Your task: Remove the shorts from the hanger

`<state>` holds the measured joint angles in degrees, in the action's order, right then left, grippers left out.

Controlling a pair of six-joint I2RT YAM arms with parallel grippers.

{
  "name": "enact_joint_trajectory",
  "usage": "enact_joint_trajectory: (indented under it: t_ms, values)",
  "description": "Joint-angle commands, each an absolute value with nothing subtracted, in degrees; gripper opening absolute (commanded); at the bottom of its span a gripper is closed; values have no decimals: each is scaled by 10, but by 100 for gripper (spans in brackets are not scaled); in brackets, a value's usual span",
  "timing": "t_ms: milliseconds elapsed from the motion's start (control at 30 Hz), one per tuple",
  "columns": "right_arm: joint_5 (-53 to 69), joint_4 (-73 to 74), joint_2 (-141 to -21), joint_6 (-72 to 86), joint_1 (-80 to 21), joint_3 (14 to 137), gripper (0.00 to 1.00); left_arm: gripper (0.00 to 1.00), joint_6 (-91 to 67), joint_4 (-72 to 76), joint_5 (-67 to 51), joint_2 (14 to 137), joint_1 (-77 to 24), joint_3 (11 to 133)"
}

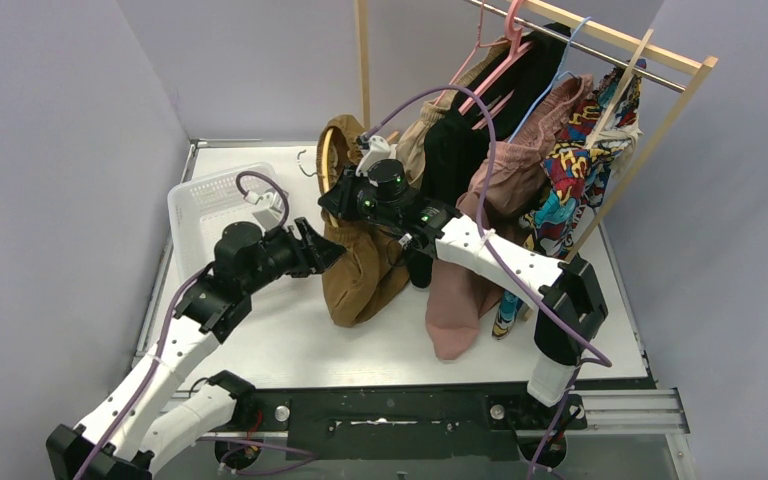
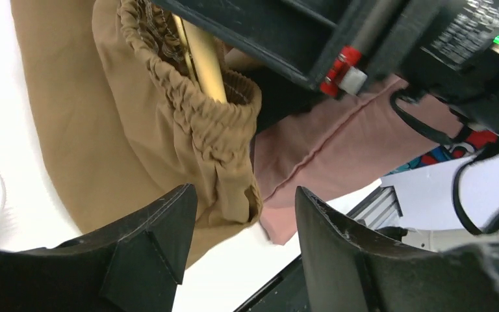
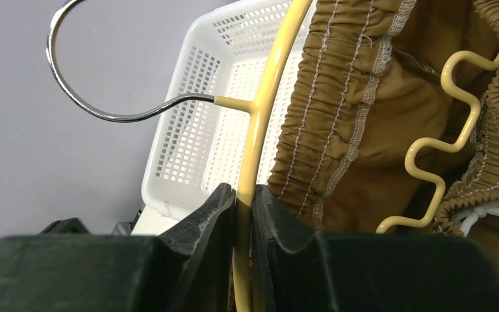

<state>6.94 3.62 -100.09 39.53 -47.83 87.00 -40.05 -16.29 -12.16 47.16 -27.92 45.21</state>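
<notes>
The olive-brown shorts (image 1: 360,275) hang from a pale yellow hanger (image 3: 260,110), their gathered waist (image 3: 357,84) stretched over it. My right gripper (image 3: 243,195) is shut on the hanger's yellow bar just below the chrome hook (image 3: 91,104). My left gripper (image 2: 243,190) is open, just left of the shorts in the top view. The waistband's edge (image 2: 234,169) lies just beyond its tips, with nothing between the fingers (image 2: 162,221). In the left wrist view, the hanger (image 2: 204,58) pokes out of the waist.
A white mesh basket (image 1: 210,205) stands at the left rear. The wooden rack (image 1: 660,60) at the back right carries beige-tan (image 1: 422,135), black (image 1: 460,150), dusty pink (image 1: 455,300) and colourful printed (image 1: 570,185) garments, close behind my right arm.
</notes>
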Motion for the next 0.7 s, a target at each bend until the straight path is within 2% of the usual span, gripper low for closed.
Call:
enact_joint_trajectory:
  t_ms: [0, 33, 100, 233, 467, 667]
  values:
    - [73, -42, -986, 395, -479, 879, 0, 53, -426, -71, -120, 519, -280, 470]
    - [75, -43, -985, 395, -480, 878, 0, 47, -424, -73, -112, 526, -280, 473]
    - [76, -44, -984, 395, -480, 877, 0, 26, -419, -75, -100, 538, -280, 478]
    - [74, -43, -982, 396, -479, 874, 0, 2, -413, -83, -91, 539, -280, 481]
    - [75, -45, -983, 395, -478, 874, 0, 0, -394, -127, -81, 500, -280, 456]
    - [60, -43, -987, 395, -474, 894, 0, 0, -381, -213, -129, 462, -281, 421]
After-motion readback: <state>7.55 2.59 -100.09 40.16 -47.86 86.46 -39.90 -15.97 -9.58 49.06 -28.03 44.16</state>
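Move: Just in front of the left hand's open fingers hangs the near end of the shorts' waistband, about 3 cm ahead, 1 cm right and 2 cm lower. The hanger, gripped by the right hand, lies some 9 cm ahead of the left hand, 1 cm left and 2 cm up. The white basket stands roughly 10 cm ahead, 24 cm left and 20 cm below. From the right hand, that waistband end is about 6 cm back, 2 cm right and 4 cm down. Reaching forward and down, a little to the right, the left hand goes about 3.5 cm onto the near end of the waistband and shuts its fingers from half open, pinching the cloth just below the elastic. It then eases back and slightly left some 2 cm, fingers kept shut. The right hand stays in place, still gripping the yellow hanger. ##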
